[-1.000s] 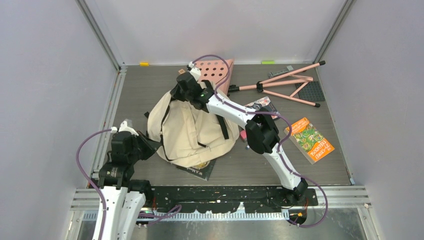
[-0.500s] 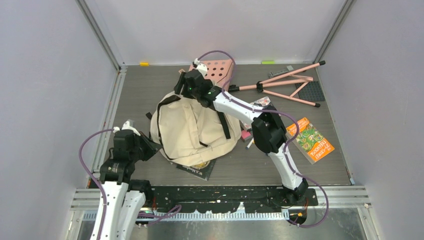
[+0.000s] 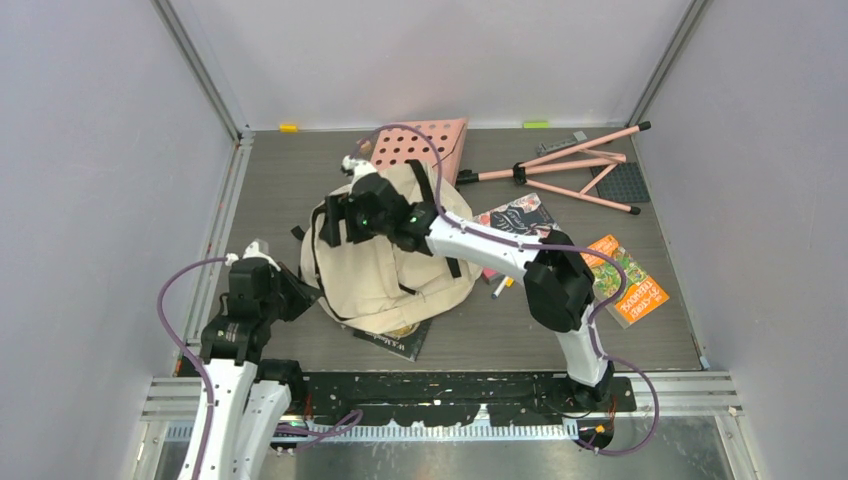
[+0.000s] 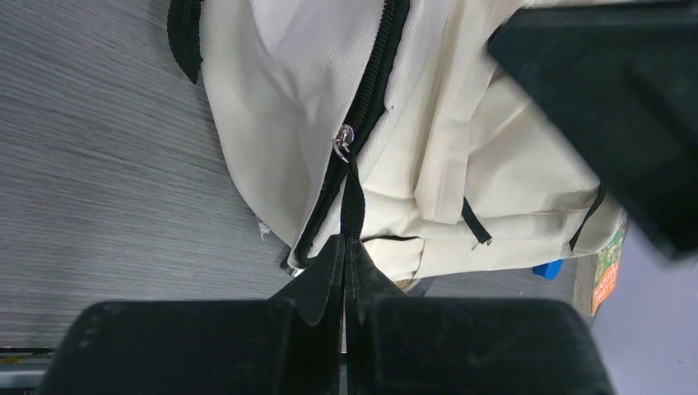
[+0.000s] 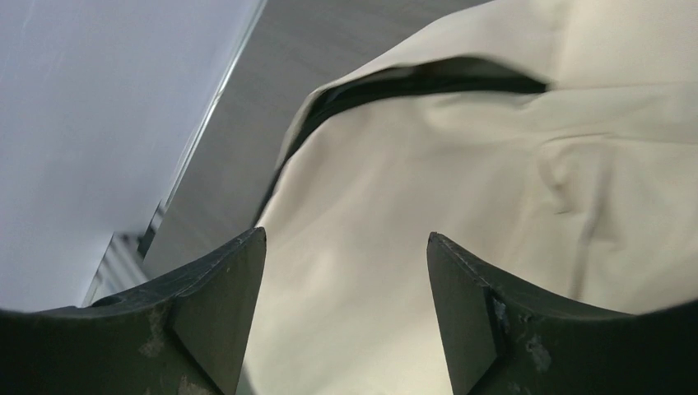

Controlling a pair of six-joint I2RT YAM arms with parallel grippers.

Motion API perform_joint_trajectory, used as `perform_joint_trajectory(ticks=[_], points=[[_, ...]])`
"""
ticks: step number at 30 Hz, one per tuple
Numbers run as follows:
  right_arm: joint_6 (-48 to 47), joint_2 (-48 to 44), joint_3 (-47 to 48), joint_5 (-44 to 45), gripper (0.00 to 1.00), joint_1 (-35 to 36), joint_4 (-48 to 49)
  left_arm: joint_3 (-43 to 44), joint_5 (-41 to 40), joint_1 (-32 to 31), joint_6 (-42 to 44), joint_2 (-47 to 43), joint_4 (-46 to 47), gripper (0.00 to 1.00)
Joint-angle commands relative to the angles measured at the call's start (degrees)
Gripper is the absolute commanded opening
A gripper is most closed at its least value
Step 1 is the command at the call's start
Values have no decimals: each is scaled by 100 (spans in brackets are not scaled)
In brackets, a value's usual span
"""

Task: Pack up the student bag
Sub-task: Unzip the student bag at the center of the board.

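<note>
The student bag, a cream backpack with black straps and zipper trim, lies slumped in the middle of the table. My left gripper is at its near-left corner. In the left wrist view that gripper is shut on the black zipper pull strap, which hangs from a silver slider. My right gripper hovers over the bag's upper left part. In the right wrist view it is open, with nothing but cream fabric below its fingers.
A pink perforated board leans behind the bag. A pink folding stand and a black pad lie at the back right. A black book, pens and an orange booklet lie to the right. A dark book pokes out under the bag.
My right gripper has opened and swung from the bag's back edge nearer, over its top. The bag's back edge has settled. The left gripper keeps its hold.
</note>
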Motion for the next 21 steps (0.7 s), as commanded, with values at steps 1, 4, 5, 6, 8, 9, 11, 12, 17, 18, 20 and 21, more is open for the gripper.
perform_joint_trajectory(ticks=[1,4,5,6,8,9,11,12,17,18,20,21], points=[[-471,98,365,-445,78,333,-198,-88,-126,-3,-18,-131,99,0],[-646,374,698,-164,78,564,-574,-87,-107,-6,-20,-143,63,0],[-702,421,851,111,78,601,-746,-75,-102,-9,-20,-160,53,0],[-725,513,959,262,76,655,-829,-68,-111,-7,-5,-173,46,0],[-759,629,1084,672,72,718,-1048,-72,-130,-8,5,-186,33,0],[-770,658,1154,915,69,730,-1148,-69,-128,-1,1,-191,22,0],[-776,719,1204,1145,63,758,-1193,-64,-124,-4,6,-193,19,0],[-768,721,1208,1234,57,759,-1193,-73,-117,-7,6,-189,17,0],[-783,785,1334,1244,23,763,-1111,-86,-78,-2,13,-192,32,0],[-789,798,1412,1208,15,762,-1126,-86,-77,-3,27,-190,32,0],[-779,842,1501,1172,3,761,-1144,-98,-63,-4,68,-188,39,0],[-767,851,1523,1162,2,761,-1121,-110,-57,-1,79,-184,64,0]])
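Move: The bag's cloth edge beside the open zipper, where the right fingers will close, lies about 4 cm back, 3 cm left and 4 cm below the right hand; from the left hand it is some 6 cm ahead, 1 cm right and about level. The zip slider, whose pull tab the left fingers hold, is about 7 cm back, 3 cm left and 5 cm below the right hand. A black side strap sits roughly 2 cm ahead, 7 cm left and 8 cm lower than that hand. The bag's edge just beyond the zip slider is pinched by the right hand: with its fingers wide open it sweeps about 5 cm back and 4 cm left towards the left hand, then sinks some 4 cm, tipping its fingers roughly 15 degrees further down and easing forward a little as they shut on the cloth. The left hand stays almost still, keeping its closed hold on the pull tab. ##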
